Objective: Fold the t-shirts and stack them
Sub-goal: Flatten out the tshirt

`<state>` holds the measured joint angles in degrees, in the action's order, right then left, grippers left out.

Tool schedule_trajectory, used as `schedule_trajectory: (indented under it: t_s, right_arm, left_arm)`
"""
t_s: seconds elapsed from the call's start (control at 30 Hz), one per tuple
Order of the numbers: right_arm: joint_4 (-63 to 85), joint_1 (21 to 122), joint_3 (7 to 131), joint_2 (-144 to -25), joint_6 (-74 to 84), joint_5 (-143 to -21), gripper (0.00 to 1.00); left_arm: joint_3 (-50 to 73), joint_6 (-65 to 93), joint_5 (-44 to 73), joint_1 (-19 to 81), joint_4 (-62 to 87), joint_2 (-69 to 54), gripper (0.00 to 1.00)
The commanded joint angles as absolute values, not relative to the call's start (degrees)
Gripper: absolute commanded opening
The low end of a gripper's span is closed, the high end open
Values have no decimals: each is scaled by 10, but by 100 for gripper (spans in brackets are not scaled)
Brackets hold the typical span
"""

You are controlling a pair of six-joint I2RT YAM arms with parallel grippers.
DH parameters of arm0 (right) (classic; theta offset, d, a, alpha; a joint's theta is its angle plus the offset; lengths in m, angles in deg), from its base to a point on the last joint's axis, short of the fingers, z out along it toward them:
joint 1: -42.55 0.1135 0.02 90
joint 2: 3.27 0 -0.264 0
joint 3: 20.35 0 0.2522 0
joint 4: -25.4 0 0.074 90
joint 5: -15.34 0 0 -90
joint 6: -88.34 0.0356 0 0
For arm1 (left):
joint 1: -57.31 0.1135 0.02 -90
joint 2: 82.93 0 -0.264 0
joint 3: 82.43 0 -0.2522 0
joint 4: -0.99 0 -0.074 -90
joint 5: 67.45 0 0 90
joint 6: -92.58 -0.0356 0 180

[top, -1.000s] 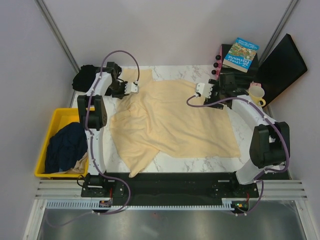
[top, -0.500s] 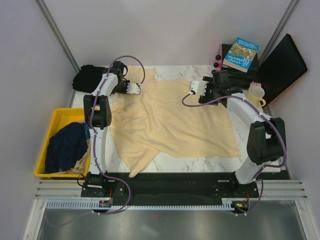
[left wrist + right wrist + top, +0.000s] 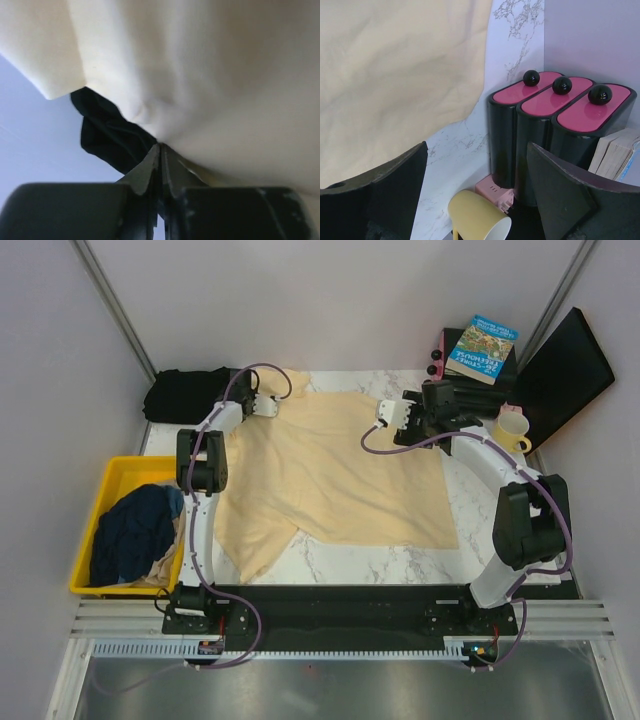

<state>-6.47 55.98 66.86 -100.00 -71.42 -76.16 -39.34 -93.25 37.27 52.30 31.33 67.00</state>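
Note:
A large cream-yellow t-shirt [image 3: 340, 470] lies spread over the marble table [image 3: 485, 525]. My left gripper [image 3: 262, 403] is at its back left corner, shut on a fold of the cloth. In the left wrist view the fingertips [image 3: 161, 146] meet where the cream t-shirt [image 3: 210, 75] bunches, with the black t-shirt [image 3: 107, 135] behind. The black t-shirt [image 3: 185, 392] is heaped at the back left. A dark navy t-shirt [image 3: 135, 530] lies in the yellow bin [image 3: 85, 550]. My right gripper [image 3: 437, 408] stands open and empty [image 3: 476, 150] past the cream t-shirt's [image 3: 395, 75] back right edge.
Three black canisters with pink lids [image 3: 560, 115] stand at the back right by a pink block [image 3: 495, 189], with a yellow mug [image 3: 512, 428] [image 3: 477, 217] close to the right gripper. Books [image 3: 480, 348] and a black panel [image 3: 560, 370] fill that corner.
The left gripper has shut on the cream t-shirt and drawn it back and to the left, so the cloth lies flatter. The right gripper has shifted slightly back and stays open.

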Motion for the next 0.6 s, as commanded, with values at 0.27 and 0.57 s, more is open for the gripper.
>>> schedule_trajectory:
  t_s: [0.27,0.57]
  right_arm:
    - [-40,567,659,-1014,-668,-764,88]
    - [-22,567,771,-1165,-544,-759,19]
  left_arm:
    - [-310,-895,388,507,197,585,67]
    - [-176,-845,358,486,200,431,72]
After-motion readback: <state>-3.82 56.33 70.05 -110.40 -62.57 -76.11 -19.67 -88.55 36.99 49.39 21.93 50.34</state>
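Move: My left fingertips, nearly shut, are right at the shirt's far left edge, just above the table. The black cloth's middle lies about 19 cm to their left and 4 cm nearer me. My right hand hovers wide open near the shirt's far right edge, which is roughly 8 cm ahead, 3 cm left and 13 cm below. From that hand, the drawer unit stands about 16 cm ahead and 21 cm right, the mug some 31 cm right and 1 cm ahead. With my left hand I let go of the shirt's far edge, spreading the fingers as I ease a centimetre or so forward, then lift away, about 6 cm up in all, while drawing back some 5 cm and slightly right. My right hand waits, then drops about 6 cm towards the far right part of the shirt, edging forward, its wrist tipping down a little and its fingers closing well over halfway, still short of the cloth. ##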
